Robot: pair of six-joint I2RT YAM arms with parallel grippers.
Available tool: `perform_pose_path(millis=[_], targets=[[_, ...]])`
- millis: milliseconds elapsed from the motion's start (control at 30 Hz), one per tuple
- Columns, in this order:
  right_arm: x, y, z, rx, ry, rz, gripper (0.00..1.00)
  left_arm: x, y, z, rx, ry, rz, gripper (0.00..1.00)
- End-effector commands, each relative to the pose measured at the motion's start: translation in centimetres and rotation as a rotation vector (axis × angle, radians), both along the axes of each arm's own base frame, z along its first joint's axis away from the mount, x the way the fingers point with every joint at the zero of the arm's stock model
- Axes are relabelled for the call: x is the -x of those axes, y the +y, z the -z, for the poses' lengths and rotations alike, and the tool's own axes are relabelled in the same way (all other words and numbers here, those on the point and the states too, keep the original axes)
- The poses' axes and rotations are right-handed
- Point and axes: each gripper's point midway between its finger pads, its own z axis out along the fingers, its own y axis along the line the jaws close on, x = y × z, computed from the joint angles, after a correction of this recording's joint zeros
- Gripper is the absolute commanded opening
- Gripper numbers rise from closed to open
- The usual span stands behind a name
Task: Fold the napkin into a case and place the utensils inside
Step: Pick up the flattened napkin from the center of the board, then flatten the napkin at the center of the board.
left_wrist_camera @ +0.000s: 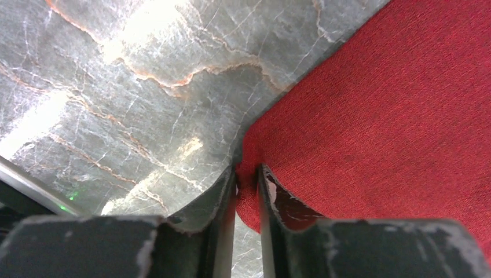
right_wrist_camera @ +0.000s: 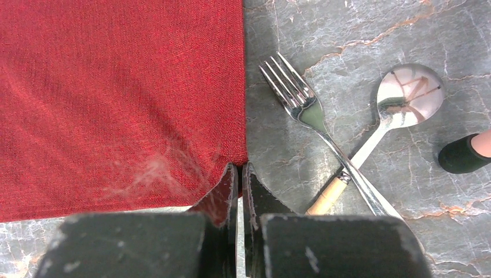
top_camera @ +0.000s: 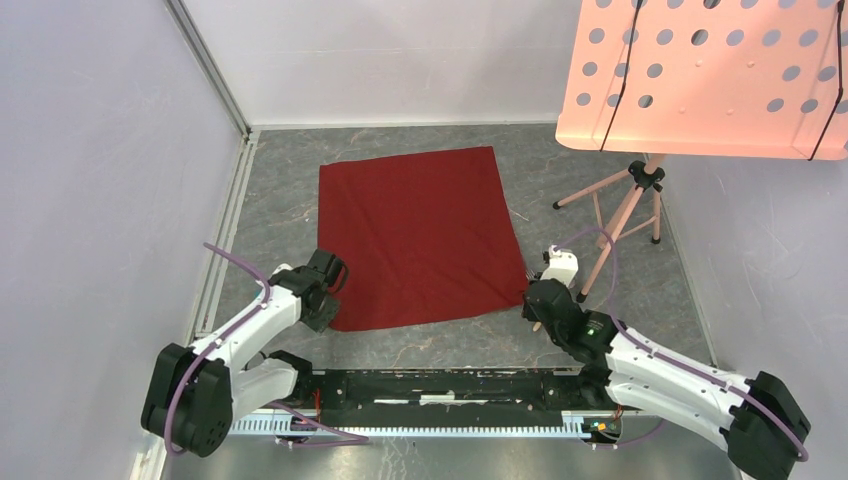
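Observation:
The dark red napkin (top_camera: 420,235) lies spread flat on the grey marble table. My left gripper (top_camera: 333,318) is at its near left corner. In the left wrist view that gripper (left_wrist_camera: 248,171) has a fold of the napkin (left_wrist_camera: 394,116) pinched between its jaws. My right gripper (top_camera: 528,300) is at the near right corner. In the right wrist view it (right_wrist_camera: 240,167) is shut, with the tip of the napkin (right_wrist_camera: 116,87) in its jaws. A silver fork (right_wrist_camera: 301,104) and spoon (right_wrist_camera: 405,95) lie crossed on the table just right of the cloth. The top view shows only bits of them.
A pink perforated music stand (top_camera: 700,70) on a tripod (top_camera: 630,200) stands at the back right, and one black-capped foot (right_wrist_camera: 460,156) rests near the spoon. White walls close the left and back sides. A black rail (top_camera: 440,385) runs between the arm bases.

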Motion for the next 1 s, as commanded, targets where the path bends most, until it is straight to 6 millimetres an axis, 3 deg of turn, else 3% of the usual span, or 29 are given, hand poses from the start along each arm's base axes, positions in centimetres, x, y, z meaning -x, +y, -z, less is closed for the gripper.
perform_pose_path(millis=[0,67,167,233,333,500,600,700,767,833,867,967], targets=[[-1.0,0.3,-2.3,-0.018,-0.057,0.011,0.00,-1.7,0.8,-0.1,-0.047,-0.063,-0.025,0.16],[-1.1,0.5,-2.7,-0.013,-0.070,-0.008,0.00,-2.6,0.7,-1.8,-0.053,-0.100,0.019,0.02],[-1.9,3.0,-5.4,-0.042,-0.148,-0.148,0.00,-4.6,-0.7,-6.0,0.001,-0.232,0.155,0.02],[-2.2,4.4,-8.5,-0.086,-0.230,-0.228,0.00,-5.9,-2.4,-10.0,0.060,-0.350,0.294,0.02],[-1.7,6.4,-14.2,-0.174,-0.403,-0.374,0.00,-6.9,-5.1,-18.4,0.158,-0.605,0.483,0.02],[2.0,7.8,-26.5,-0.335,-0.742,-0.605,0.00,-3.8,-8.0,-34.1,0.266,-1.066,0.756,0.02],[7.3,8.2,-34.1,-0.446,-0.955,-0.838,0.00,0.5,-9.2,-43.2,0.319,-1.356,0.928,0.02],[12.2,7.4,-39.4,-0.584,-1.105,-0.989,0.00,4.9,-9.1,-49.6,0.337,-1.586,1.019,0.02],[14.1,6.9,-41.4,-0.647,-1.155,-1.045,0.00,6.8,-8.4,-52.3,0.316,-1.696,1.023,0.03],[14.3,6.3,-42.3,-0.671,-1.184,-1.024,0.00,7.3,-7.5,-53.6,0.269,-1.754,0.987,0.03],[13.6,6.2,-42.3,-0.663,-1.179,-0.986,0.00,6.9,-6.9,-53.8,0.234,-1.764,0.947,0.03],[7.1,4.9,-40.1,-0.598,-1.047,-0.642,0.00,3.4,-5.5,-52.7,0.150,-1.703,0.814,0.02]])
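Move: The napkin lies flat: its near-left corner sits right at the left fingertips, while its middle is about 16 cm ahead of the left hand and 19 cm to its right. The right hand already pinches the near-right corner. From it the napkin's middle is some 11 cm ahead and 20 cm left, a few centimetres lower. The fork lies roughly 5 cm to its right and 1 cm back, the crossed spoon 6 cm right and 1 cm back. The napkin's near-left corner is pinched as the left fingers finish closing, and then both hands hoist the cloth fast by its two near corners. The left goes up about 53 cm, first slightly forward and then back past its start; the right rises some 42 cm, drawing back. Both drift inward, keep their grip, and tilt up and turn inward until the fingers point roughly level. ##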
